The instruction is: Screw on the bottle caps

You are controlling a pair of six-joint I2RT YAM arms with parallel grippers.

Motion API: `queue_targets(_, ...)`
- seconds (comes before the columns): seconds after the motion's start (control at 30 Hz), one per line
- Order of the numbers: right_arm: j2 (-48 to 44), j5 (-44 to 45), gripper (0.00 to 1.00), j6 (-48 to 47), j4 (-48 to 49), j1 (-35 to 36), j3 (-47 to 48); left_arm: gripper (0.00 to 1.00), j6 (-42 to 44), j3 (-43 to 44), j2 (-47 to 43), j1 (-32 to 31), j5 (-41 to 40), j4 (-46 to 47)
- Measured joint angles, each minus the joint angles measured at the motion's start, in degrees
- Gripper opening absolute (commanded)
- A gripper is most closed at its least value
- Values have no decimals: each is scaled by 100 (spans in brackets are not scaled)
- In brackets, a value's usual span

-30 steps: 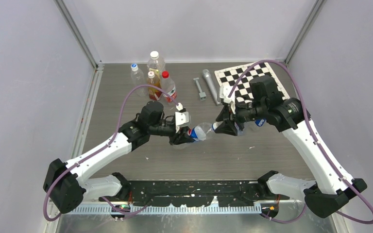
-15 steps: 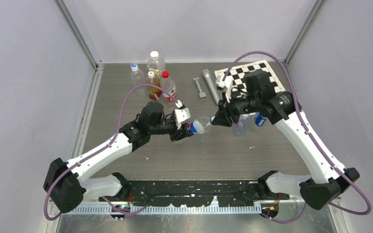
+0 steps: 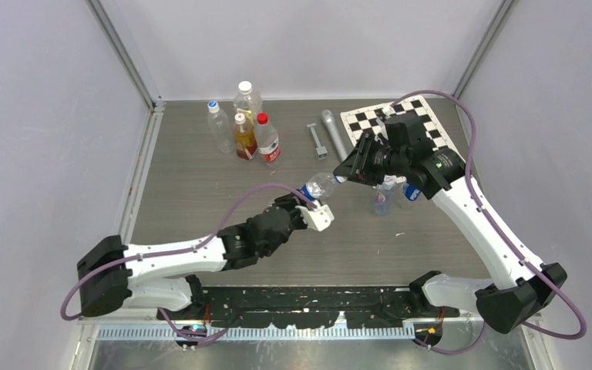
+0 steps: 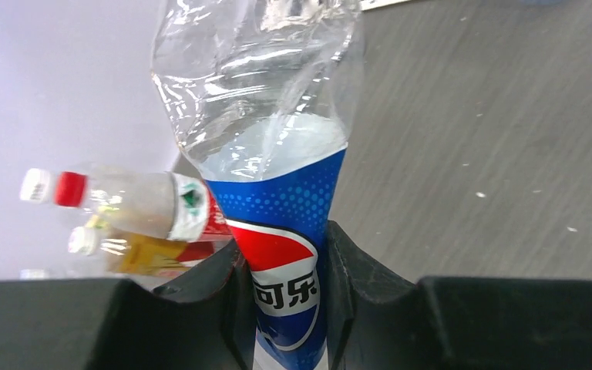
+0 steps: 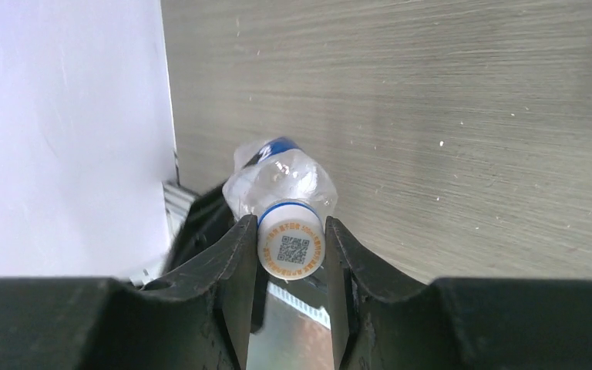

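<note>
My left gripper [image 4: 285, 235] is shut on the Pepsi-style bottle [image 4: 289, 270] at its blue label, and the crumpled clear body [image 4: 262, 77] sticks out past the fingers. From above, this bottle [image 3: 320, 185] is held over the table's middle, between the left gripper [image 3: 304, 204] and the right gripper [image 3: 342, 173]. The right gripper [image 5: 291, 235] is shut on a white bottle cap [image 5: 291, 248] with a blue ring and a printed code, sitting at the bottle's neck [image 5: 277, 181]. Two more small clear bottles, one nearly plain [image 3: 381, 202] and one blue-labelled [image 3: 410, 191], stand under the right arm.
At the back left stand a blue-capped bottle [image 3: 217, 123], a white-capped bottle [image 3: 247, 96], an amber-liquid bottle [image 3: 240, 135] and a red-capped bottle [image 3: 267, 140]. A small metal tool [image 3: 316, 140], a grey cylinder [image 3: 333, 135] and a checkerboard [image 3: 401, 123] lie at the back right.
The left arm has swung round and now reaches the bottle from the near side, turning it to point back-right. The right gripper moved back with it and closed on the cap.
</note>
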Motion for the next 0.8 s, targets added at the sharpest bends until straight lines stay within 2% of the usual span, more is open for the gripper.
queue_targets(0.03,-44,116,1,262,55,-20,-87,0,245,-20,136,-146,-323,197)
queue_targets(0.1,-70,319,14,612,107,-48,-170,0,564,-31,387,-343,-833,544)
queue_targets(0.13,-68,400,30,730,138,-55,-179,0,675,-37,466,-382,-1005,688)
queue_targets(0.17,-66,437,39,778,179,-55,-179,0,710,-39,485,-391,-1102,752)
queue_targets(0.2,-68,461,53,780,229,-52,-177,0,728,-39,479,-389,-1156,791)
queue_targets(0.23,-74,481,59,748,273,-46,-160,0,706,-39,444,-374,-1172,804)
queue_targets(0.27,-87,485,68,678,293,-37,-133,0,662,-39,400,-356,-1147,789)
queue_targets(0.33,-98,560,76,391,332,4,-66,0,540,-39,199,-271,-789,752)
queue_targets(0.43,-181,566,81,-339,393,37,48,0,151,-35,-269,-28,-122,522)
queue_targets(0.53,-433,431,82,-1220,505,48,127,0,-304,-35,-660,518,789,153)
queue_targets(0.7,-1099,-157,82,-2736,599,50,164,0,-1008,-35,-881,1390,2350,-474)
queue_targets(0.8,-1338,-474,82,-3176,693,55,164,0,-1340,-35,-883,1681,2968,-691)
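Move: The right fingers already pinch the white cap on the tilted Pepsi bottle, whose middle lies roughly 7 cm left, 1 cm back and 5 cm below. The purple-label bottle stands some 13 cm right and 4 cm ahead; the microphone lies about 25 cm ahead and 1 cm right, near 26 cm below. From the left hand, which grips the Pepsi bottle, the cap is about 9 cm right, 2 cm ahead and 7 cm up. Right fingers open off the cap and rise about 9 cm, backing away, while the left swings its gripped bottle leftward. ##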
